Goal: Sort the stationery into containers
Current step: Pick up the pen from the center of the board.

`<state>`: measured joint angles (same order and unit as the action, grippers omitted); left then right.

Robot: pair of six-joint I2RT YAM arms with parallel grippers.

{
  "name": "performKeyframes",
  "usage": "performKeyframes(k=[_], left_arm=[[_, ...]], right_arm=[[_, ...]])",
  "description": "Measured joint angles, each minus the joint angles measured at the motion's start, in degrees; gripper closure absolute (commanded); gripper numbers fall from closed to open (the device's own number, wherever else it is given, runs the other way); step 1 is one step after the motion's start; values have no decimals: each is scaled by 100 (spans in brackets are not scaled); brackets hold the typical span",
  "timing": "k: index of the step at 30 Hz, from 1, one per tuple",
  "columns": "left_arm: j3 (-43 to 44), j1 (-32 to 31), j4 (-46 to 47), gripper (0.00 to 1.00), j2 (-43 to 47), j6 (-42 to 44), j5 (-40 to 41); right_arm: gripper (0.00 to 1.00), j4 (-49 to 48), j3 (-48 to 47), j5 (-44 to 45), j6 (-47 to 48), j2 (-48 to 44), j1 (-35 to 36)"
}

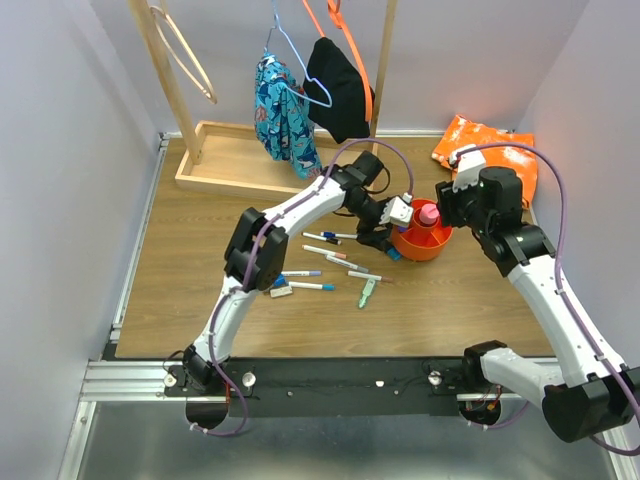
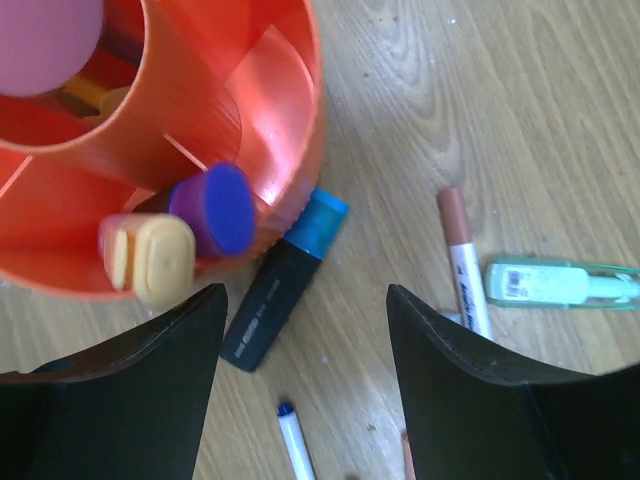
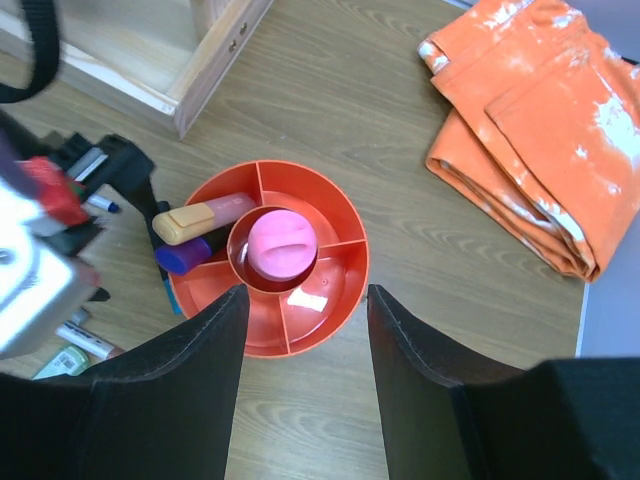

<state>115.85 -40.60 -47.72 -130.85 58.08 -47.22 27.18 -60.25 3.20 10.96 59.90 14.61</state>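
Note:
The round orange cup (image 3: 352, 262) with inner dividers stands on the wooden table. A pink item (image 3: 282, 245) fills its centre well. A yellow highlighter (image 2: 150, 258) and a purple highlighter (image 2: 215, 208) lean in one outer section. My left gripper (image 2: 305, 292) hangs open beside the cup, nothing between its fingers. Below it lies a black highlighter (image 2: 275, 300) with a blue cap, touching the cup's wall. A brown-capped pen (image 2: 463, 262), a mint-green piece (image 2: 560, 283) and a blue-tipped pen (image 2: 297, 445) lie nearby. My right gripper (image 3: 306, 292) is open above the cup's near rim.
More thin white pens (image 1: 312, 286) lie scattered left of the cup (image 1: 420, 250). An orange cloth (image 3: 520, 130) lies at the back right. A wooden rack base (image 1: 225, 160) with hanging clothes (image 1: 283, 115) stands at the back. The left arm (image 1: 300, 210) reaches across the table's middle.

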Motion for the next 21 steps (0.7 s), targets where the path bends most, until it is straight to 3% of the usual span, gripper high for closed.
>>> performKeyframes(k=[5,21], left_arm=[[866,-26,-560,27,-691,-24,-17],[1047,-13,-22,21,-1150,-1683,170]], right_arm=[[41,-2,144,-4,-7,0,-61],[40,-155,391,-164,-109,28,-225]])
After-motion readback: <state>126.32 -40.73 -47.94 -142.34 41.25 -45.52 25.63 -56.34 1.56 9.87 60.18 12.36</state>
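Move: The black pen with the teal cap lies almost under the open left hand, about 8 cm below, 1 cm ahead and 2 cm right. From that hand, the orange bowl is roughly 12 cm right and 5 cm ahead, with the purple marker leaning out some 7 cm right and 6 cm ahead; the brown-capped pen is 6 cm back, 2 cm left. From the right hand, the black pen is about 16 cm left, level fore-and-aft and 23 cm below. Fingers open and still slanting down to the right, the left hand sinks about 5 cm towards the black pen in two stages, nearly pausing midway, then edging a centimetre or two forward and right, close in by the caps leaning out of the orange bowl. As it goes down it rolls some 20 degrees counter-clockwise about its own pointing direction (seen from behind the hand), without closing on anything yet, while the empty right hand sinks a little beyond the bowl. ##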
